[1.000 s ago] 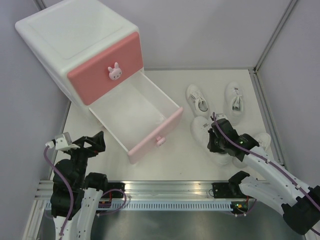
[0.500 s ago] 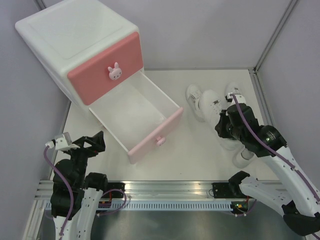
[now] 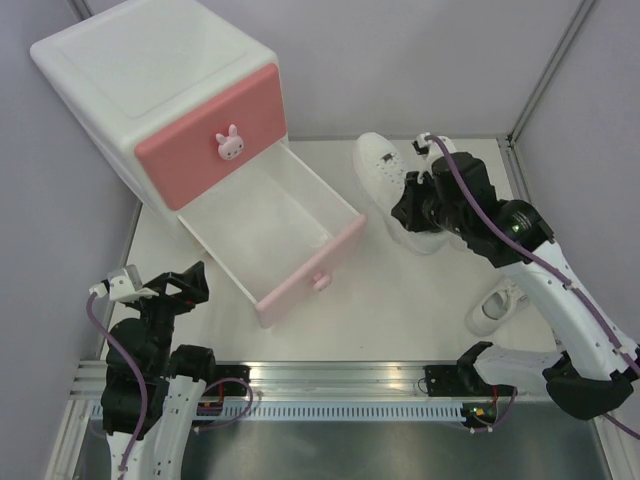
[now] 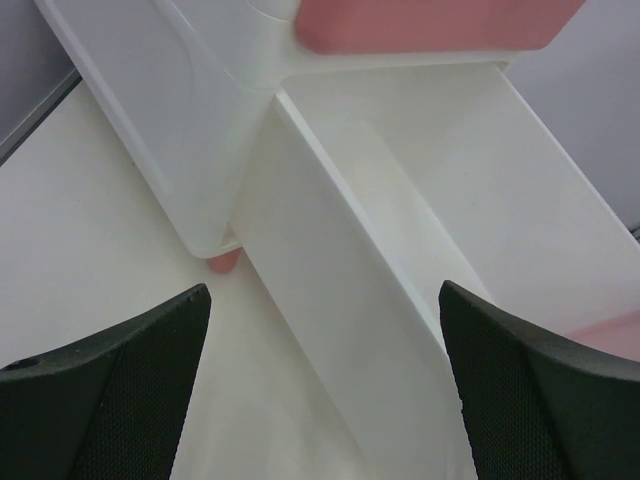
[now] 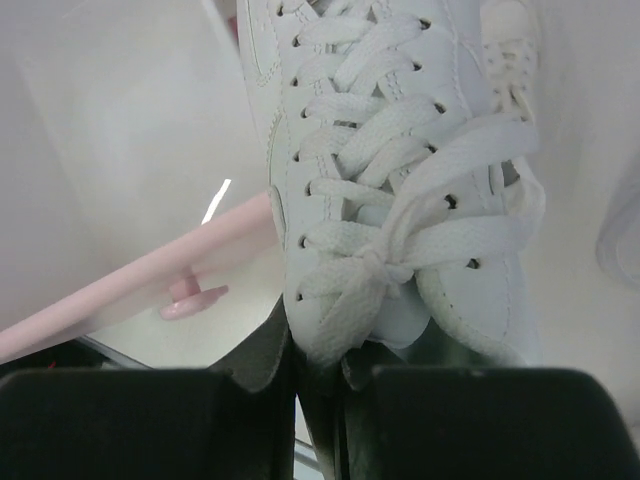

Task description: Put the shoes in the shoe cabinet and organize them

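Note:
The shoe cabinet (image 3: pixel 170 95) stands at the back left, its pale pink lower drawer (image 3: pixel 318 262) pulled out with nothing inside. My right gripper (image 3: pixel 412 205) is shut on the collar of one white sneaker (image 3: pixel 381 163), holding it in the air just right of the drawer, toe pointing away. In the right wrist view this sneaker (image 5: pixel 400 180) fills the frame, with the drawer front (image 5: pixel 120 295) below left. Another sneaker (image 3: pixel 497 305) lies near the right edge. My left gripper (image 3: pixel 165 285) is open near the front left, facing the drawer's side wall (image 4: pixel 330 330).
Part of one more white shoe (image 3: pixel 428 240) shows on the table under the right arm. A shoe edge (image 5: pixel 620 235) sits at the right of the right wrist view. Grey walls and a metal post (image 3: pixel 520 120) bound the table.
The right arm has lifted the sneaker off the table and carried it back and left, toward the open drawer. The left arm has not moved.

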Robot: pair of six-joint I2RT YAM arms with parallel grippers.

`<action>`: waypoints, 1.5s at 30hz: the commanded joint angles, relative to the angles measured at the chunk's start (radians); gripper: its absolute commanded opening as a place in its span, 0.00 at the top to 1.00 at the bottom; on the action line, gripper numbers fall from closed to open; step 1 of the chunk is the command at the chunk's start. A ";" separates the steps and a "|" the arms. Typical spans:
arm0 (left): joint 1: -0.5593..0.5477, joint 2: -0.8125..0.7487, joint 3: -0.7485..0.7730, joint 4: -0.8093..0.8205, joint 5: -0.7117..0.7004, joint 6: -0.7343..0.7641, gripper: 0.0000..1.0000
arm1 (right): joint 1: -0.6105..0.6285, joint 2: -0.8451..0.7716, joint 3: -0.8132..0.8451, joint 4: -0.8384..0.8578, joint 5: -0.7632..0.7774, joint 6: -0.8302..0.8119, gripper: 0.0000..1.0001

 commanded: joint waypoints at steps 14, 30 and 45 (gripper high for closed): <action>0.003 -0.056 -0.007 0.001 -0.067 -0.003 0.04 | 0.421 0.516 0.533 0.090 -0.061 -0.291 1.00; 0.006 -0.056 -0.006 -0.005 -0.076 -0.009 0.04 | 0.456 0.768 0.671 0.110 0.014 -0.313 1.00; 0.008 -0.054 -0.007 -0.007 -0.077 -0.010 0.04 | 0.458 0.842 0.729 0.242 0.063 -0.235 1.00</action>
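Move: The open lower drawer's middle lies about 28 cm left of the right gripper, 6 cm ahead and some 22 cm below. Its pink knob is 17 cm left, 7 cm back and 22 cm lower; the upper drawer's rabbit knob is 35 cm left and 16 cm ahead, about level. A loose shoe lies 15 cm ahead, 27 cm below. From the left gripper, the open drawer's middle is some 19 cm ahead, 14 cm right, 16 cm lower. Keep the shoe pinched by its lacing and swing the right gripper about 27 cm left, over the drawer front to the open drawer, quickly at first. Turn it nearly 40 degrees counter-clockwise on the way so the toe comes round towards the cabinet, then ease back a little. Rise 2 cm, then sink about 7; late on, creep forward some 4 cm with the fingers still shut. ##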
